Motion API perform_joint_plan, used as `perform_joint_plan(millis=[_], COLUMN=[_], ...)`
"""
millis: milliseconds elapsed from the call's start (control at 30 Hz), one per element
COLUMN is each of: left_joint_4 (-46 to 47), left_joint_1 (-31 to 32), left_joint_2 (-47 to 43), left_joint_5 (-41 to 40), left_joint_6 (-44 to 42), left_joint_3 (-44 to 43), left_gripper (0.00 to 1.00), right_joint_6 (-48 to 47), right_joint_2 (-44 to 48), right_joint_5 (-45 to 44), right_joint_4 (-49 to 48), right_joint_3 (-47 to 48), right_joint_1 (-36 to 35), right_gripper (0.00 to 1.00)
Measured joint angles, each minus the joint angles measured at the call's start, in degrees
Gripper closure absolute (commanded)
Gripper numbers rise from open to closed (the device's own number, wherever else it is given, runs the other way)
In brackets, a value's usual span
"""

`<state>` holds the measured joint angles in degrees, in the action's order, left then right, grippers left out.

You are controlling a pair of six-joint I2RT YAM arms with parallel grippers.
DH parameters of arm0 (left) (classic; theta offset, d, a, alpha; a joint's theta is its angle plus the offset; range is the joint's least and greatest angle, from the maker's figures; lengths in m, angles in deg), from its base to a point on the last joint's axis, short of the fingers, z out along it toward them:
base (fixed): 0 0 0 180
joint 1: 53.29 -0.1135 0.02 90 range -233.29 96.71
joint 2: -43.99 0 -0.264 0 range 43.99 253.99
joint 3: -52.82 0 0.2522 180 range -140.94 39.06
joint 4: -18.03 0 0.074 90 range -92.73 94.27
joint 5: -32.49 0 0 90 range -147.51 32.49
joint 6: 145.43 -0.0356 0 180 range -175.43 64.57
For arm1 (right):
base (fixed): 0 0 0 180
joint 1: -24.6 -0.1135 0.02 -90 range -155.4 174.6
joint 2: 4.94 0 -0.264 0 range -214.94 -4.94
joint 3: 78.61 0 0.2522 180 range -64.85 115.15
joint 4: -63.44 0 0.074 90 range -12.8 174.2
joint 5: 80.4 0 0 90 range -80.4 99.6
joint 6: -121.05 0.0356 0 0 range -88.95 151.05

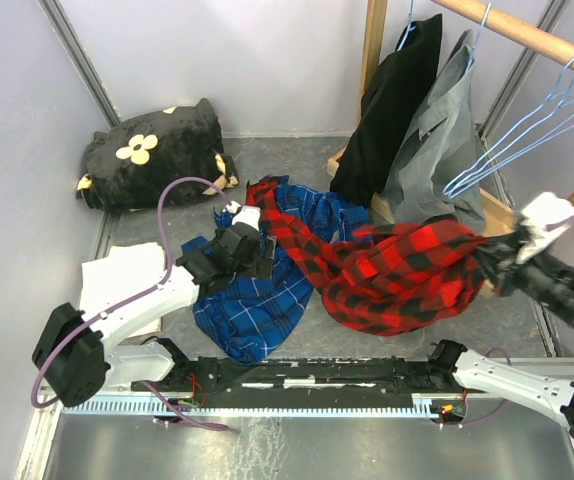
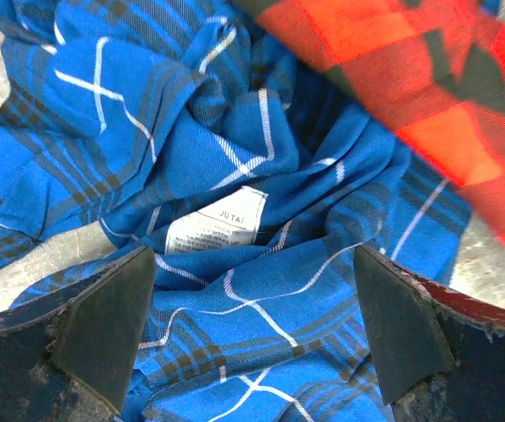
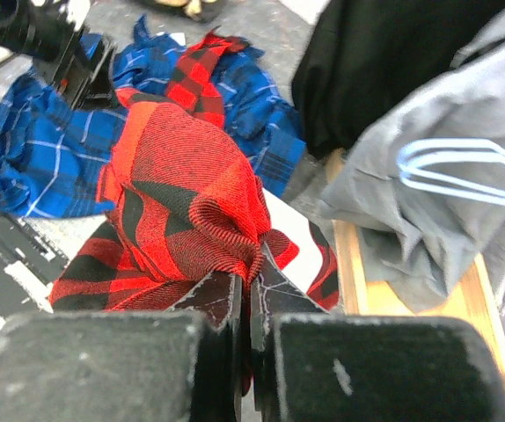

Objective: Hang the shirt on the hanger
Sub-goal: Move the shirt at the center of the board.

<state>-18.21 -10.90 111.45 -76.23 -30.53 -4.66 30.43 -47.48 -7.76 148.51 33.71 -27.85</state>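
Observation:
The red-and-black plaid shirt (image 1: 397,270) is bunched and lifted at its right end, with one sleeve trailing left over a blue plaid shirt (image 1: 257,300). My right gripper (image 1: 483,257) is shut on a fold of the red shirt (image 3: 182,202), which is pinched between its fingertips (image 3: 254,281). Light-blue wire hangers (image 1: 527,130) hang from a wooden rod just above and right of that gripper, and one hanger (image 3: 464,167) shows against grey cloth. My left gripper (image 1: 247,245) hovers open (image 2: 252,325) over the blue plaid shirt (image 2: 235,176), holding nothing. The red shirt's edge (image 2: 411,79) crosses the top right of the left wrist view.
A black garment (image 1: 392,100) and a grey garment (image 1: 437,150) hang on the wooden rod (image 1: 527,35), above the rack's wooden base (image 1: 497,210). At the back left lies a black flowered cushion (image 1: 152,150). A white cloth (image 1: 117,265) sits by the left arm.

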Motion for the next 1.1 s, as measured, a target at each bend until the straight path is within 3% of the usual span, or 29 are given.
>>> perform_joint_plan(millis=[233, 467, 500, 567, 667, 733, 967, 1100], left_joint_4=[2.62, 5.42, 5.46, 5.05, 4.31, 4.44, 4.13, 1.51], left_joint_1=[3.98, 5.38, 5.38, 5.27, 3.76, 0.94, -19.08, -28.94], left_joint_2=[4.28, 13.27, 14.34, 17.18, 21.03, 22.32, 19.08, 12.44], left_joint_5=[-3.61, -7.3, -8.24, -10.51, -12.0, -11.1, -4.39, -2.14], left_joint_6=[0.61, 2.71, 3.1, 4.63, 6.97, 7.72, 8.39, 8.35], left_joint_3=[1.18, 1.16, 1.14, 0.57, -1.36, -2.25, -3.58, -6.16], left_gripper=[0.01, 0.02, 0.06, 0.24, 0.7, 0.94, 0.97, 0.91], right_joint_6=[0.04, -0.13, 0.02, 0.59, 1.73, 2.58, 5.2, 5.97], right_joint_2=[3.85, 6.78, 6.69, 5.88, 3.23, 1.29, -2.64, -4.66], right_joint_5=[-13.09, -17.79, -17.62, -16.85, -14.43, -12.31, -5.31, -1.77], right_joint_4=[-1.79, -5.05, -5.14, -4.57, -4.31, -4.42, -4.44, -5.53], right_joint_3=[15.74, 14.32, 12.59, 9.25, 4.94, 2.1, -2.99, -3.78], right_joint_1=[0.0, 0.04, 0.04, 0.04, 0.04, 0.04, 0.04, 0.04], right_gripper=[1.0, 1.0, 1.0, 1.0, 1.0, 1.0, 1.0, 1.0])
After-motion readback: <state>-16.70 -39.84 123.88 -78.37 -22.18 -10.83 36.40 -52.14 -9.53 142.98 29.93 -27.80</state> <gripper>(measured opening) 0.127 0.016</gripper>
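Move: Directly beneath the left hand's open fingers, about 9 cm down and 2 cm ahead, lies the blue plaid shirt. The cushion sits some 22 cm ahead and 22 cm left of this hand, the white sheet about 28 cm left and 4 cm back. The right hand already holds the red shirt, with the board's centre about 27 cm to its left, 15 cm ahead and 41 cm below; the grey garment hangs roughly 33 cm ahead, neither left nor right. Sinking about 8 cm almost straight down, the left hand shuts its fingers on the blue shirt and drags it left and forward, roughly 13 cm left, rising some 6 cm at the end and turning about 35 degrees counter-clockwise. Keeping its pinch on the red shirt, the right hand swings some 12 cm right and 10 cm up, then comes back left and down, ending a few centimetres forward-left of its start. ##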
